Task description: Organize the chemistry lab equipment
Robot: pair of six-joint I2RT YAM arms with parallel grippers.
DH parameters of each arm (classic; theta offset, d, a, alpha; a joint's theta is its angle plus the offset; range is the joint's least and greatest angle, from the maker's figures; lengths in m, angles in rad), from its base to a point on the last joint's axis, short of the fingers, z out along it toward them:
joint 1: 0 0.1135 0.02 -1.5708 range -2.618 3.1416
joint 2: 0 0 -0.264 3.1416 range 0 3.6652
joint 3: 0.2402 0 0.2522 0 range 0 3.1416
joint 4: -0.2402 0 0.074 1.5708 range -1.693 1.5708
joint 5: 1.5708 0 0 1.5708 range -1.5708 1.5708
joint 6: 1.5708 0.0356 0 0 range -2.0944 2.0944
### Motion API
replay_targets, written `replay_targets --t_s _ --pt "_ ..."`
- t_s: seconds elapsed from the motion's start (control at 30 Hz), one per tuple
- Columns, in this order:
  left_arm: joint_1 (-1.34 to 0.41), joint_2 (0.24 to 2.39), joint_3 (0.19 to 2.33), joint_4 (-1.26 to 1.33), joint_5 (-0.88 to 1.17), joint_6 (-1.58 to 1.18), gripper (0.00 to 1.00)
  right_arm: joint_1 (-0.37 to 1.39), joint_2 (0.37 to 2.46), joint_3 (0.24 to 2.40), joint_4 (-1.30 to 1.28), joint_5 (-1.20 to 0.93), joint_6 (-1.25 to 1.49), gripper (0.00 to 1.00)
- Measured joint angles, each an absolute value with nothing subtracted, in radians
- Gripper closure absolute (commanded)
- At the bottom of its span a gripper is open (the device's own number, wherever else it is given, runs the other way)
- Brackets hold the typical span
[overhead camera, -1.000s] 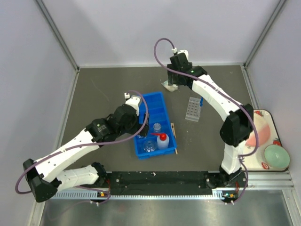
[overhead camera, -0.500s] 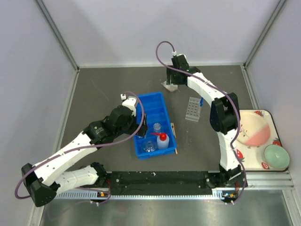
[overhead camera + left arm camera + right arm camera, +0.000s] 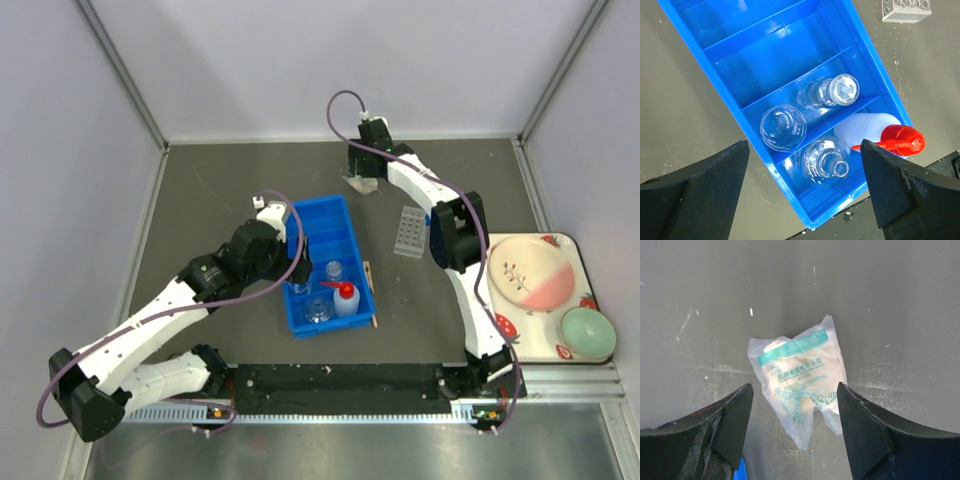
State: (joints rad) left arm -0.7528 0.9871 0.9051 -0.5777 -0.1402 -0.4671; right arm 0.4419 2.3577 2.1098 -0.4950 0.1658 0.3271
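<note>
My left gripper (image 3: 805,149) hangs open above the near end of the blue bin (image 3: 765,65), holding nothing. In the bin stand two clear flasks (image 3: 832,91) (image 3: 827,162), a clear beaker (image 3: 782,127) and the white squeeze bottle (image 3: 867,131) with its red nozzle. My right gripper (image 3: 795,387) is open just over a small plastic packet (image 3: 800,372) lying on the table at the back (image 3: 360,183). The packet sits between the fingers and is not gripped. The clear tube rack (image 3: 410,232) and the wooden clamp (image 3: 370,292) lie right of the bin (image 3: 325,222).
A strawberry-patterned tray (image 3: 515,330) at the right edge carries a pink-and-white plate (image 3: 530,272) and a pale green bowl (image 3: 587,333). Grey walls close the table on three sides. My right arm stretches over the area beside the tube rack.
My right arm's elbow has swung left and its gripper has come down closer over the packet. The left arm has stayed almost still over the bin. Both grippers remain open.
</note>
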Motion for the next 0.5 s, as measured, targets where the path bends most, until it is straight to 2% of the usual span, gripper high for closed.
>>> replay_targets --t_s 0.17,0.23,0.27,0.3,0.37,0.4,0.5 --pt "-0.734 1.000 0.905 -0.574 -0.119 -0.456 0.02 0.439 2.416 2.133 -0.510 0.166 0.335 0.32" --pt "-0.727 1.002 0.905 -0.574 -0.115 -0.450 0.02 0.437 2.438 2.154 -0.518 0.162 0.339 0.37" --pt "-0.725 1.004 0.905 -0.573 -0.112 -0.448 0.02 0.437 2.445 2.163 -0.524 0.159 0.342 0.41" --pt "-0.721 1.005 0.905 -0.572 -0.110 -0.445 0.02 0.436 2.453 2.176 -0.531 0.155 0.345 0.53" --pt "-0.714 1.007 0.905 -0.569 -0.102 -0.442 0.02 0.435 2.466 2.200 -0.542 0.149 0.352 0.62" --pt "-0.713 1.007 0.905 -0.567 -0.101 -0.441 0.02 0.435 2.469 2.203 -0.543 0.144 0.356 0.70" --pt "-0.704 1.006 0.900 -0.561 -0.094 -0.439 0.02 0.434 2.475 2.209 -0.551 0.137 0.368 0.82"
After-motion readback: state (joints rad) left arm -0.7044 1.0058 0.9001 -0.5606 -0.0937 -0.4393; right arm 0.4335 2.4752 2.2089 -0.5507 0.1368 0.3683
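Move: The glove packet lies flat on the table just under my right hand, about 4 cm below and barely 1 cm ahead, not off to either side. The tube rack is some 11 cm to my right hand's right and 12 cm back. The blue tray's middle is about 20 cm back and 7 cm to the left. From my left hand the packet is roughly 32 cm ahead, 14 cm right and 13 cm lower. I sink my open right hand almost straight down onto the glove packet, about 4 cm, tipping the fingers some 5 degrees further downward. Near the bottom I all but stop and start shutting the fingers, from about two thirds open to a narrow gap, bringing the tips together on the film right of the packet's middle. ##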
